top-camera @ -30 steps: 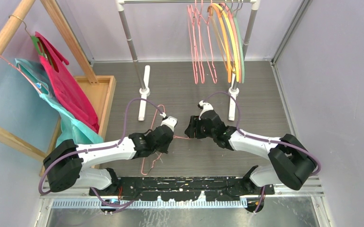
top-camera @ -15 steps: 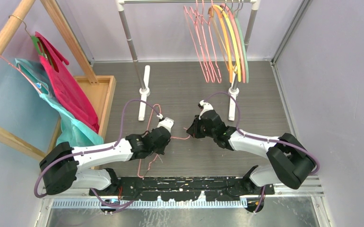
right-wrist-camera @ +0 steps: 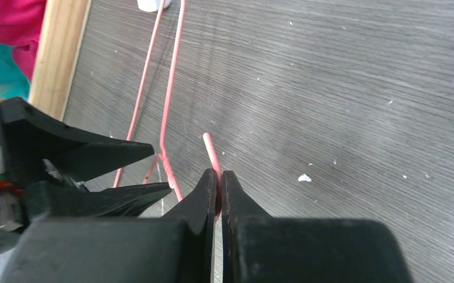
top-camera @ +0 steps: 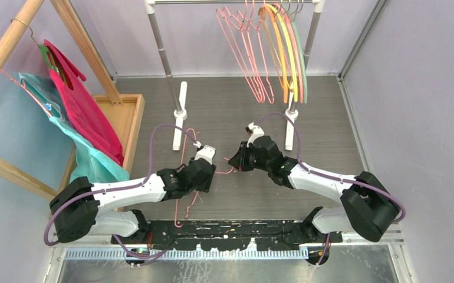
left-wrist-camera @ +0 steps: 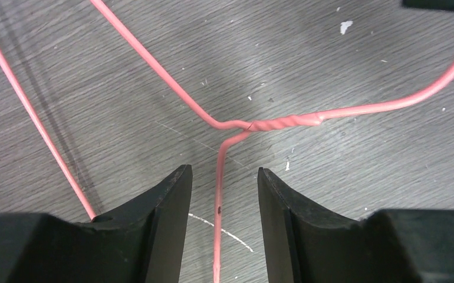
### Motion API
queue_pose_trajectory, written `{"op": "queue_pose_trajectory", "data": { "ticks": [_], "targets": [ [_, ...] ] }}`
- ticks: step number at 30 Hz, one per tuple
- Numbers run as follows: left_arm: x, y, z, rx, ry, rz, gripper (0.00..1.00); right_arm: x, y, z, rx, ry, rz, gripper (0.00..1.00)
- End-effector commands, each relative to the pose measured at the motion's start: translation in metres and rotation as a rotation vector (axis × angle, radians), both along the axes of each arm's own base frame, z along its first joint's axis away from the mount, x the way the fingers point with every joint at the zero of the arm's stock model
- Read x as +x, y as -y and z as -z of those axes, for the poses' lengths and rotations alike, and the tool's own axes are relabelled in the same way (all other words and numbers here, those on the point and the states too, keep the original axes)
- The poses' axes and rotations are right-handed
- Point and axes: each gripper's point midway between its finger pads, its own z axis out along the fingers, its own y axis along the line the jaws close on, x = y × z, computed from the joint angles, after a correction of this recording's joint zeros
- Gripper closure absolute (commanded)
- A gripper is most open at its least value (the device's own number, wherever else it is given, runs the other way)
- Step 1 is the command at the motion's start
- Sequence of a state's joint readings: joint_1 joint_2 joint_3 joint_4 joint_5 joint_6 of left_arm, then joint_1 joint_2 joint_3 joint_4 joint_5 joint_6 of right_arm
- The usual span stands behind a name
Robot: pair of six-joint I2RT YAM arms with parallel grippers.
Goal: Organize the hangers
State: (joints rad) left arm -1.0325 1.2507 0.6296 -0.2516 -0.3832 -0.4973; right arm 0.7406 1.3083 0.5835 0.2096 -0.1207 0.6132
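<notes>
A pink wire hanger (top-camera: pixel 221 172) lies low over the floor between my two arms. My right gripper (right-wrist-camera: pixel 219 177) is shut on its hook (right-wrist-camera: pixel 210 152). My left gripper (left-wrist-camera: pixel 224 177) is open. The hanger's wire runs between its fingers (left-wrist-camera: pixel 171 200) without touching them, and the twisted neck (left-wrist-camera: pixel 278 122) sits just ahead of the tips. In the top view the left gripper (top-camera: pixel 211 171) and right gripper (top-camera: pixel 232 163) face each other closely. Other hangers are on the rail: pink wire ones (top-camera: pixel 245 53) and thicker orange, yellow, pink and green ones (top-camera: pixel 289 53).
The metal rack's feet (top-camera: pixel 179 112) stand on the floor just beyond the arms. A wooden tray (top-camera: pixel 127 115) and a wooden frame with magenta (top-camera: pixel 83 112) and teal garments are on the left. Walls close in on both sides.
My right gripper closed on the hook, then my left gripper let go of the wire and opened. The pink wire hangers on the rail have swung to the left.
</notes>
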Motion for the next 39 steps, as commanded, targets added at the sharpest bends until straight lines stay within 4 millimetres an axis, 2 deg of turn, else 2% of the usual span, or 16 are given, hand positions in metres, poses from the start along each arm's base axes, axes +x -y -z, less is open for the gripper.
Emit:
{"op": "queue_pose_trajectory", "data": {
  "ticks": [1,6,8,9,11,12,13,15,16,20,21,23,27,33,35,39],
  "targets": [
    [0.008,0.002,0.000,-0.034,0.036,-0.053,0.52,0.009,-0.018,-0.065,0.136,0.113,-0.025,0.99],
    [0.001,-0.006,0.016,-0.037,0.004,-0.080,0.52,0.016,-0.018,-0.091,0.147,0.170,-0.013,0.99],
    [-0.002,-0.007,0.019,-0.052,-0.003,-0.084,0.54,0.019,-0.019,-0.099,0.151,0.189,-0.006,0.99],
    [-0.003,-0.008,0.019,-0.059,-0.003,-0.086,0.61,0.021,-0.019,-0.102,0.152,0.194,-0.002,0.99],
    [-0.005,-0.009,0.018,-0.073,0.000,-0.083,0.88,0.023,-0.020,-0.106,0.152,0.203,-0.002,0.99],
    [-0.005,-0.009,0.016,-0.079,0.005,-0.078,0.93,0.024,-0.021,-0.106,0.150,0.205,-0.002,0.99],
    [-0.005,-0.009,0.015,-0.082,0.008,-0.075,0.98,0.025,-0.021,-0.107,0.149,0.206,-0.001,0.99],
    [-0.004,-0.009,0.012,-0.078,0.019,-0.066,1.00,0.026,-0.019,-0.106,0.136,0.207,0.011,0.99],
    [-0.003,-0.009,0.010,-0.071,0.023,-0.059,1.00,0.027,-0.016,-0.105,0.125,0.206,0.025,0.96],
    [0.002,-0.008,0.002,-0.034,0.040,-0.051,1.00,0.027,0.011,-0.095,0.043,0.223,0.111,0.44],
    [0.005,-0.006,-0.002,-0.033,0.047,-0.049,1.00,0.027,0.020,-0.092,0.020,0.231,0.134,0.33],
    [0.008,-0.002,-0.009,-0.041,0.060,-0.045,1.00,0.026,0.041,-0.088,-0.026,0.256,0.199,0.19],
    [0.019,0.014,-0.036,-0.102,0.111,-0.032,1.00,0.022,0.087,-0.080,-0.129,0.306,0.336,0.08],
    [0.045,0.039,-0.108,-0.225,0.222,0.002,1.00,0.018,0.137,-0.084,-0.151,0.359,0.540,0.04],
    [0.055,0.044,-0.128,-0.244,0.256,0.005,1.00,0.016,0.138,-0.083,-0.122,0.374,0.543,0.03],
    [0.077,0.045,-0.150,-0.250,0.295,-0.007,1.00,0.015,0.131,-0.064,-0.157,0.350,0.493,0.03]
  ]
}}
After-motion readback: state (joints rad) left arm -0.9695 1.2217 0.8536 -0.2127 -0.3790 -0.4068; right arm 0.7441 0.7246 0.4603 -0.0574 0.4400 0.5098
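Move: The bare shoulder wire of the last pink hanger, where the left gripper will pinch it, lies about 6 cm below the left hand, 2 cm back and 1 cm to its left. The twisted neck is some 4 cm right of that hand, 1 cm ahead and 5 cm down; the hook, already in the right fingers, is about 11 cm right, 5 cm ahead and 3 cm higher. From the right hand the same stretch of wire lies roughly 12 cm left, 7 cm back and 9 cm down. Lift the held hook about 7 cm with the right gripper while the half-open left gripper sinks some 3 cm and slightly left and back to pinch the shoulder wire. Once it is shut, open the right fingers off the hook and back away about 14 cm right, swinging clockwise; then raise the left gripper roughly 14 cm, drifting forward and right. ##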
